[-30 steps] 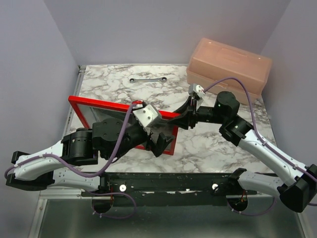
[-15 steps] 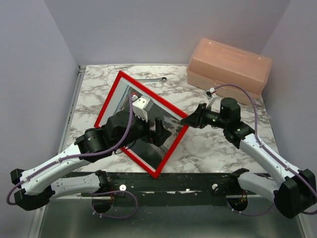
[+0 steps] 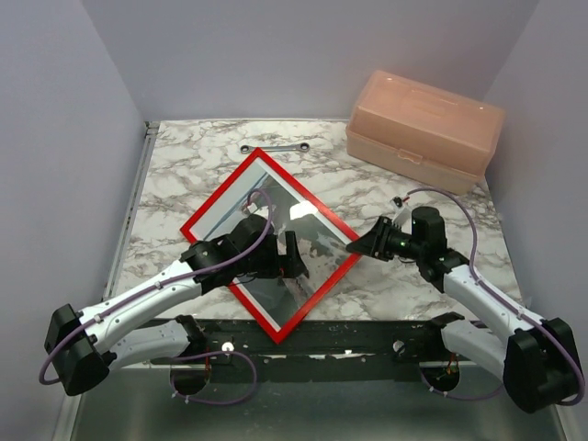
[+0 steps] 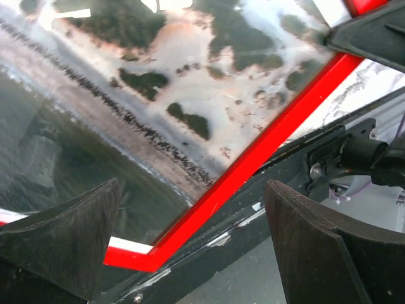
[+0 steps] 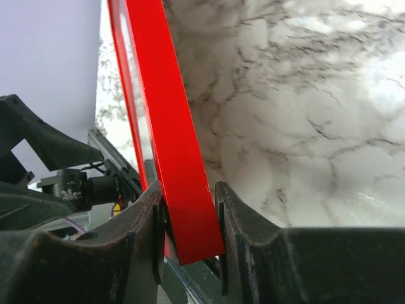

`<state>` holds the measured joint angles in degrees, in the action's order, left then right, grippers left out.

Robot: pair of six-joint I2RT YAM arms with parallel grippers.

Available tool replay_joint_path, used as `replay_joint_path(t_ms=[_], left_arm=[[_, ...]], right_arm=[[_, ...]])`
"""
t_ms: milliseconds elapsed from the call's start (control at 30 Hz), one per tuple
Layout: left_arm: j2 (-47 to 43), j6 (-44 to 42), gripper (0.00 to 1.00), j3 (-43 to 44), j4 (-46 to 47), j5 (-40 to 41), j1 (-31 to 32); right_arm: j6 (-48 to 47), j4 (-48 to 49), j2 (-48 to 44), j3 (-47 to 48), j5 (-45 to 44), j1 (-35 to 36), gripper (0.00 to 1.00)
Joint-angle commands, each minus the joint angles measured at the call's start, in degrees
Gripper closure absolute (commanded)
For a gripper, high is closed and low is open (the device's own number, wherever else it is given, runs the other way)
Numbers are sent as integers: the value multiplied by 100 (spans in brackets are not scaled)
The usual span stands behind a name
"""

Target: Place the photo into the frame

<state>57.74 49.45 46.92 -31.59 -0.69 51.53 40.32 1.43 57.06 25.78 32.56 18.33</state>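
Note:
The frame (image 3: 209, 204) is bright red and sits as a diamond over the marble table, front face up, its near corner reaching over the front rail. The photo (image 4: 190, 95), a sandy grey-green print with a white edge, shows inside it behind a reflective pane. It also shows in the top view (image 3: 243, 197). My right gripper (image 3: 361, 246) is shut on the frame's right corner (image 5: 183, 190), one pad on each side. My left gripper (image 3: 290, 253) hovers over the pane, open and empty. In its wrist view the gripper (image 4: 190, 247) has the frame's near edge (image 4: 266, 145) between its spread fingers.
A pink plastic box (image 3: 425, 129) stands at the back right. A metal wrench (image 3: 274, 147) lies at the back centre, just beyond the frame's far corner. The black rail (image 3: 386, 333) runs along the table's front edge. Grey walls close in the left, back and right.
The frame has swung from steeply tilted to a flatter diamond, nearer the front edge. My right gripper came down and nearer with its corner. My left gripper moved over the pane.

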Motion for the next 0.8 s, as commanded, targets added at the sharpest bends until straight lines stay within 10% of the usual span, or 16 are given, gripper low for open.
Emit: replay_joint_path(t_ms=[0, 200, 767], left_arm=[[-25, 354, 3, -295, 177, -274, -248], [-138, 415, 2, -663, 1, -154, -504], [-340, 464, 1, -761, -869, 436, -831]], right_arm=[[-381, -442, 294, -274, -1055, -214, 99], [-482, -545, 686, -351, -1419, -279, 90], [-653, -1536, 1641, 470, -1940, -282, 5]])
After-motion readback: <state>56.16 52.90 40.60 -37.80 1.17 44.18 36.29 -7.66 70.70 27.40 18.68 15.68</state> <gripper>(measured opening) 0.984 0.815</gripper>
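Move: My right hand already pinches the red frame's right corner, held up; its resting spot on the table is about 10 cm below and 4 cm to the right. The frame's middle is some 21 cm left of this hand, 3 cm ahead and 6 cm lower; the pink box stands about 28 cm ahead, 15 cm right and 5 cm lower. From my open left hand the frame's middle lies roughly 9 cm ahead, 6 cm left and 9 cm below. I lower the frame's right corner to the table with my right hand, going down about 9 cm and easing right some 5 cm, fingers tipping some 25 degrees steeper; near the bottom I spread them and let the corner go. Meanwhile my left hand, open and empty, slides about 5 cm left over the frame and sinks as much, turning slightly counter-clockwise. ##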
